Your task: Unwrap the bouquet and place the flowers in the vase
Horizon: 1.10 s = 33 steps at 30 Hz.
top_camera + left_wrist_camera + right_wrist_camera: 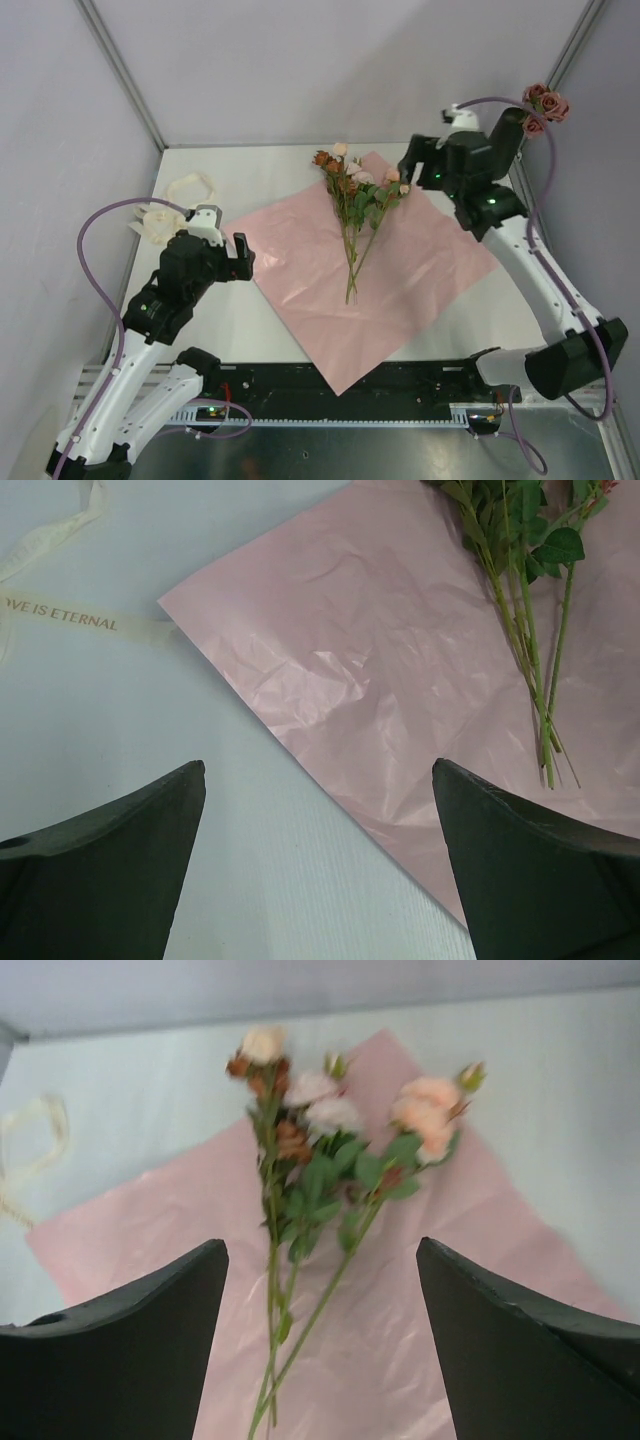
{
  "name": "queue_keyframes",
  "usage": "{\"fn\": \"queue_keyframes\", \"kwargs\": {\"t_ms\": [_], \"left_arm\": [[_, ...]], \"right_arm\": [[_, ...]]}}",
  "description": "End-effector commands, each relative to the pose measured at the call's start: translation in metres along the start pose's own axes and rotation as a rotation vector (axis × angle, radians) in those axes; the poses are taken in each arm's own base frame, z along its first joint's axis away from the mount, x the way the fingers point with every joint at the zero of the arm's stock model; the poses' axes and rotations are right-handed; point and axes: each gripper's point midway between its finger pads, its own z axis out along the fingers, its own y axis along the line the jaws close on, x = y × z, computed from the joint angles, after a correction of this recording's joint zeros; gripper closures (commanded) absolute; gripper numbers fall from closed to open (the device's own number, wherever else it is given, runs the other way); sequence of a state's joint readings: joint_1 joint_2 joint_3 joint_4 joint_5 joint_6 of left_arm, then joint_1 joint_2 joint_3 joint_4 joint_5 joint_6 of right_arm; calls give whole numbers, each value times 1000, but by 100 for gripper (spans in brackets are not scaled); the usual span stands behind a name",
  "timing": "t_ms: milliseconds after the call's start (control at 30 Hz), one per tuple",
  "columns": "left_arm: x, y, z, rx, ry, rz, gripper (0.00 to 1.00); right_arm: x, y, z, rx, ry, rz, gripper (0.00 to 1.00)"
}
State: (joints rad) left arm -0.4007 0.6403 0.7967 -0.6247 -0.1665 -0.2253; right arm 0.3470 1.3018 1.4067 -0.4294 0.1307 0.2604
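The bouquet is unwrapped: its pink paper sheet (375, 275) lies flat on the table, and the flowers (352, 195) rest on it with blooms to the far side and stems toward me. They show in the right wrist view as flowers (300, 1150), and their stems (535, 650) show in the left wrist view. My right gripper (412, 170) (320, 1245) hovers open above the stems, holding nothing. My left gripper (240, 255) (318, 765) stands open over the sheet's left edge, empty. The black vase (510, 125) stands at the far right behind my right arm, partly hidden, with pink roses (545, 105) by its top.
A cream ribbon (185, 190) (70, 620) lies loose on the table at the far left, beside the sheet. Grey walls close in the table on the left, back and right. A black rail (340, 385) runs along the near edge.
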Motion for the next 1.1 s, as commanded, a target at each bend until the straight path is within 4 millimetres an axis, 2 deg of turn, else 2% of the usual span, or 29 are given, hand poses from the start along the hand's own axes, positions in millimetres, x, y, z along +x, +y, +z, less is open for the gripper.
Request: {"fn": "queue_keyframes", "kwargs": {"t_ms": [0,133,200,300,467,600,767,1067], "left_arm": [[-6,4,-1,-15,-29,11,0],[-6,4,-2,-13,-29,12,0],[-6,3,-1,-11,-29,12,0],[-5,3,-1,-8,-25,12,0],[-4,2,-1,-7,-22,12,0],[-4,3,0,-9,-20,13,0],[-3,3,1,-10,-16,14,0],[-2,3,2,-14,-10,14,0]], "right_arm": [[50,44,27,-107,101,21,20],[101,86,43,-206,211,20,34],[124,99,52,-226,255,7,43],[161,106,68,-205,329,9,53],[206,89,89,-71,422,87,59],[228,73,100,8,464,158,62],[242,45,117,124,457,245,62],[247,7,141,237,413,310,64]]}}
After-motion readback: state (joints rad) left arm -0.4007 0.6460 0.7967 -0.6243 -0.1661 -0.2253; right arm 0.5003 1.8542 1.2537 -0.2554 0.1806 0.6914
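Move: The peach rose's stem lies roughly 30 cm below the right hand, about 9 cm to its left and 3 cm ahead. The orange-and-white flowers lie about 6 cm to the left of that stem and 1 cm farther out. The black vase stands about 16 cm to this hand's right and 16 cm ahead, its middle some 19 cm lower. From the left hand, the peach rose lies about 18 cm ahead, 25 cm right and 19 cm below. Towards the peach rose's stem the right hand swoops left and down, away from the vase: about 14 cm left while sinking, then easing some 5 cm back right and a little forward as it keeps dropping, roughly 27 cm lower in all. The wrist tips down some 30 degrees, and the fingers narrow from wide to about a third open, coming close over the stem with no clear touch. ##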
